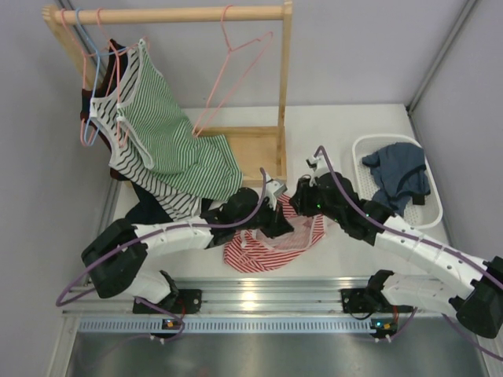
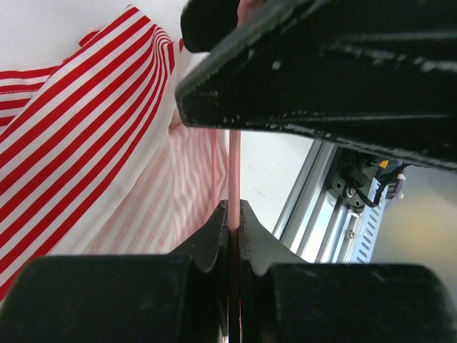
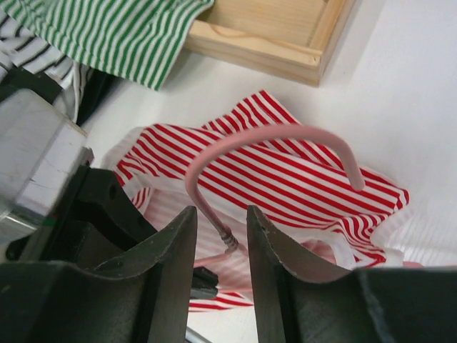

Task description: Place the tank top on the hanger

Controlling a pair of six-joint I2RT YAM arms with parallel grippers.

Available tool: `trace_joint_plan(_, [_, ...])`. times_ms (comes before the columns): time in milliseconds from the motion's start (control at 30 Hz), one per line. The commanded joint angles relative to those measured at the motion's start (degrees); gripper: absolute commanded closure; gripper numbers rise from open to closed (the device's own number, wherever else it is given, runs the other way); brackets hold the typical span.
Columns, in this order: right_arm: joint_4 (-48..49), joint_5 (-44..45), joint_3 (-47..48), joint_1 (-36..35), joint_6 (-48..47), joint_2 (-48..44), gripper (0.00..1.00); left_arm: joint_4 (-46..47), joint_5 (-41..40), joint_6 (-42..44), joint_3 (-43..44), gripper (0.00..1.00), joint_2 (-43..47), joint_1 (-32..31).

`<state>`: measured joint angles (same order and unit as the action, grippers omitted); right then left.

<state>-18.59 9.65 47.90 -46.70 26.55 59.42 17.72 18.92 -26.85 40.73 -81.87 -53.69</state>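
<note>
The red-and-white striped tank top [image 1: 267, 250] lies crumpled on the white table between the two arms, also in the left wrist view [image 2: 78, 121] and the right wrist view [image 3: 285, 179]. A pink wire hanger [image 3: 271, 137] sits partly inside it, with its hook curving up above the fabric. My left gripper [image 2: 234, 214] is shut on a straight run of the hanger wire [image 2: 234, 168]. My right gripper [image 3: 221, 218] is open; its fingers straddle the hanger's twisted neck without touching it. In the top view both grippers [image 1: 271, 224] [image 1: 302, 206] meet over the top.
A wooden rack [image 1: 284, 94] stands at the back with a green-and-white striped top [image 1: 173, 133], a spare pink hanger [image 1: 236, 63] and a light blue hanger [image 1: 96, 78]. A white basket [image 1: 369, 145] at the right holds a dark blue garment [image 1: 401, 177]. An aluminium rail [image 1: 259, 294] runs along the near edge.
</note>
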Motion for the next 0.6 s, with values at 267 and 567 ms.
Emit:
trace_joint_plan(267, [7.16,3.0,-3.6,-0.59,-0.8,-0.18,0.75,2.15,-0.11,1.28,3.48,1.0,-0.84,-0.27])
trace_joint_plan(567, [7.78,6.16,-4.48,-0.94,-0.62,-1.23,1.0,1.09,0.51,1.71,3.92,1.0,-1.89,-0.36])
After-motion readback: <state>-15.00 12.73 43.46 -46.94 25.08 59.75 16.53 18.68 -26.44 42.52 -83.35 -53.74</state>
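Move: Just below the right fingers, about 3 cm down, 1 cm ahead and 1 cm to the right, is the neck of the pink hanger, where its hook begins. The striped tank top lies under both hands, its middle about 5 cm back, 6 cm left and 12 cm below the right hand. The rack's wooden base is some 14 cm ahead and 16 cm left, roughly 11 cm lower. From the left hand, still holding the hanger, the neck is about 4 cm ahead, 4 cm right and 3 cm up. Sinking about 2.5 cm, with barely a centimetre of drift to the right, the right hand brings its part-open fingers down around the hanger's neck, below the hook, and closes them on it, most of the closing coming once it is nearly down. The left hand stays almost in place and keeps its pinch on the hanger's pink rod beside the neck. ##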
